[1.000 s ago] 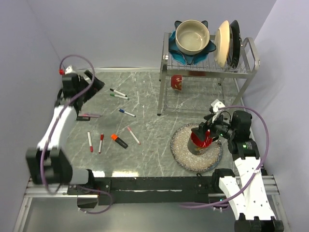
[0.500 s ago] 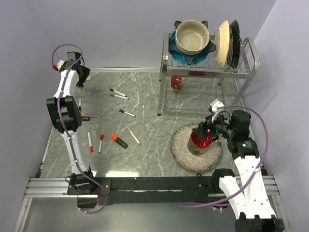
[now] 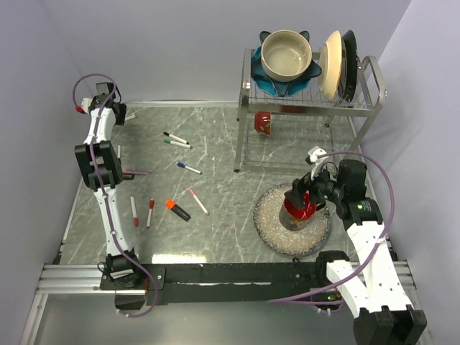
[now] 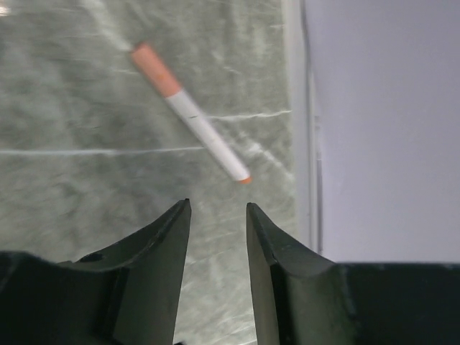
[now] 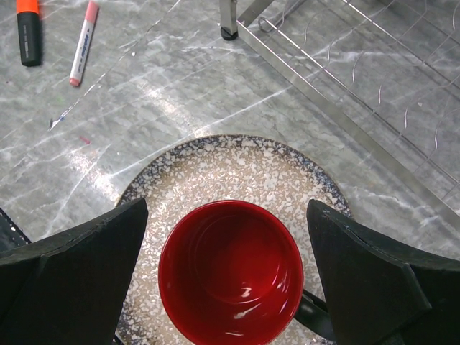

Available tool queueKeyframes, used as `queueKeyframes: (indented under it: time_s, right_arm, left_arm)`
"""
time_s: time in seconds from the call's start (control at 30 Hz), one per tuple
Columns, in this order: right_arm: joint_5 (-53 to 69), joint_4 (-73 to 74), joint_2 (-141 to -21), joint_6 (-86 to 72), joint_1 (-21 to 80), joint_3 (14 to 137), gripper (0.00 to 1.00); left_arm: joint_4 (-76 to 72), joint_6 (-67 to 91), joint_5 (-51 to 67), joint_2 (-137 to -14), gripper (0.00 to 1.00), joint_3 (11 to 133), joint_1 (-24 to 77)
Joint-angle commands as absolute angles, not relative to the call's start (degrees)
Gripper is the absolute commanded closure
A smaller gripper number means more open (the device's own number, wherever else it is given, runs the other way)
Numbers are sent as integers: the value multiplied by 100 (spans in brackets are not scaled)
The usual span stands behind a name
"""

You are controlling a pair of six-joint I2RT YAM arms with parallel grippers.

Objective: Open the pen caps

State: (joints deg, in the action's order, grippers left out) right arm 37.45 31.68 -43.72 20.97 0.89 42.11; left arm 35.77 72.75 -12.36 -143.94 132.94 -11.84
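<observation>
Several capped pens lie on the left half of the table: black-capped (image 3: pixel 174 136), green-capped (image 3: pixel 177 144), blue-capped (image 3: pixel 189 167), two red-capped (image 3: pixel 134 210), a pink-capped one (image 3: pixel 199 201) and a chunky black highlighter with an orange cap (image 3: pixel 177 209). My left gripper (image 3: pixel 109 108) is stretched into the far left corner. In the left wrist view it (image 4: pixel 218 208) stands narrowed but open and empty. Just ahead lies a white pen (image 4: pixel 205 133) with a salmon cap (image 4: pixel 154 68). My right gripper (image 5: pixel 227 207) is wide open, its fingers either side of a red mug (image 5: pixel 230 269).
The mug stands on a speckled plate (image 3: pixel 273 230) at the right. A metal dish rack (image 3: pixel 309 100) at the back right carries a bowl (image 3: pixel 286 54) and upright plates (image 3: pixel 332 63), with a red cup (image 3: pixel 263 122) beneath it. The side wall (image 4: pixel 388 122) is close to the left gripper.
My left arm has swung out and stretched toward the far left corner while its jaws narrowed. The right arm has shifted only slightly over the mug.
</observation>
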Motion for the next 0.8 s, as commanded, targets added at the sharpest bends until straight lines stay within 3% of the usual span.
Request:
queueKeyframes:
  time_s: [0.0, 0.07, 0.27, 0.77]
  right_arm:
    - [3700, 3138, -4430, 2188, 114, 4474, 0]
    - [3683, 3146, -4456, 2188, 114, 4465, 0]
    - [3683, 3199, -4518, 2224, 114, 4491, 0]
    - [3849, 3331, -4676, 2338, 114, 4535, 0]
  left_arm:
    - [3024, 7611, -941, -14511, 58, 13580, -1274]
    - [2568, 7647, -879, -14484, 63, 13343, -1309]
    - [2233, 7752, -800, -14792, 99, 13702, -1415]
    - [2083, 7963, -817, -15354, 99, 13720, -1556]
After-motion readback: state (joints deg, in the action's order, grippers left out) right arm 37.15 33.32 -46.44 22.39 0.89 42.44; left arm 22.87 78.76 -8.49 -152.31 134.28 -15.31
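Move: The orange-capped marker's middle lies about 3 cm ahead of the left hand, 3 cm to its left and 6 cm below, with its cap to the left. A white-capped marker stands some 11 cm back and 1 cm left of this hand. The black marker is roughly 5 cm back and 21 cm to its right. From the right hand the orange-capped marker is about 42 cm ahead, 72 cm left and 16 cm lower. Forward about 3.5 cm at first, the left hand carries its part-open fingers over towards the orange-capped marker and shuts them on nothing. It then drifts left nearly 4 cm and, with closed tips, sinks some 5 cm onto or just above the marker's body, the fingers tilting up roughly 10 degrees on the way. ##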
